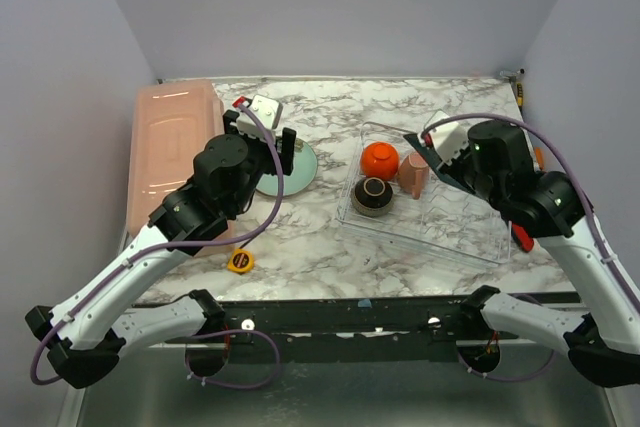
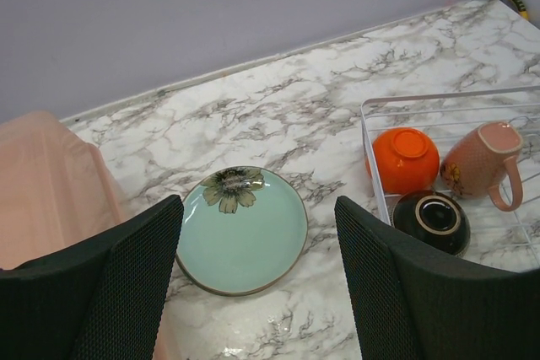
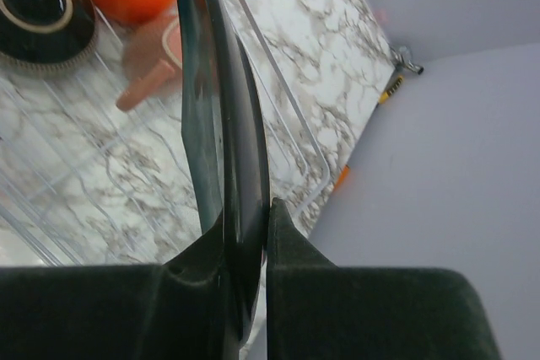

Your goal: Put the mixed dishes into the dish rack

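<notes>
A teal plate (image 2: 243, 229) with a flower print lies flat on the marble table (image 1: 330, 107), left of the dish rack (image 1: 455, 237). My left gripper (image 2: 259, 204) hangs open above the plate (image 1: 292, 169), one finger to each side, not touching it. In the rack, an orange bowl (image 1: 380, 160) and a dark brown bowl (image 1: 373, 195) sit upside down, with a pinkish-tan mug (image 1: 413, 174) upside down too. My right gripper (image 3: 253, 208) is shut on a thin dark plate (image 3: 221, 107), held on edge above the rack's back right part (image 1: 417, 143).
A long salmon-pink tub (image 1: 170, 157) lies along the table's left side. A small yellow tape measure (image 1: 239, 260) sits near the front edge. A yellow and black tool (image 1: 519, 92) lies in the back right corner. Walls close in the table on three sides.
</notes>
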Available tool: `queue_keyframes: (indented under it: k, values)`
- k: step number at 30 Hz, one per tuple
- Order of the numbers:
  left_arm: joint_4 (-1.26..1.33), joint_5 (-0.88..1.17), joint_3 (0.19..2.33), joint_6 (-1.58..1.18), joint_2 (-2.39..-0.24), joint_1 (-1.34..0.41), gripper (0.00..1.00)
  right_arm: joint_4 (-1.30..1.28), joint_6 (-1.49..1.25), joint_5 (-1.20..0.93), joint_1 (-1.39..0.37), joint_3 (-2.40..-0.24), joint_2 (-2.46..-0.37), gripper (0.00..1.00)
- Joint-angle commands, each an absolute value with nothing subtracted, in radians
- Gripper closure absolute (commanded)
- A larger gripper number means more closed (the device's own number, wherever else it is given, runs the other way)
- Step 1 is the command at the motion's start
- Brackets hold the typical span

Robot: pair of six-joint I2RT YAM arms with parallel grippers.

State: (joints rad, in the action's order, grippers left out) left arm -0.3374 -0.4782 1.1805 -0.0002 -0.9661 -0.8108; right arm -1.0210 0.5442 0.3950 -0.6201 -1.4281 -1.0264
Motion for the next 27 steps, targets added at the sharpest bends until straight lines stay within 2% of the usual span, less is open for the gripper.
queue_keyframes:
  k: [1, 9, 17, 27]
  values:
    - [-0.307, -0.449, 1.164, 0.005, -0.939, -0.806, 0.27, -1.038, 0.672, 0.537, -0.623, -1.407, -0.945, 1.0]
    - [-0.313, -0.433, 1.157, -0.021, -0.962, -0.807, 0.27, -1.112, 0.783, 0.653, -0.63, -1.325, -0.925, 1.0]
    - [-0.313, -0.435, 1.155, -0.021, -0.976, -0.809, 0.27, -1.195, 0.782, 0.707, -0.631, -1.202, -0.938, 1.0]
    - [-0.308, -0.453, 1.149, -0.009, -0.989, -0.809, 0.27, -1.203, 0.822, 0.652, -0.638, -1.121, -0.894, 1.0]
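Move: Above the middle of the rack, the right hand holds the teal plate. The rack's empty right-hand part lies about 9 cm to its right, 2 cm ahead and 29 cm below. The pink mug stands some 11 cm ahead and 4 cm left, the orange bowl 14 cm ahead and 12 cm left, the dark bowl 6 cm ahead and 13 cm left, all well below. From the left hand, that empty part is about 41 cm right, level ahead and 33 cm below. Swinging right first, then sinking, the right hand carries the teal plate away from the mug and bowls towards the empty right-hand part of the rack. It goes about 8 cm down and 7 cm right, drawing back 4 cm. The hand rolls some 25 degrees, left side dipping, and its fingers tip further down while they keep their pinch on the plate's edge. ##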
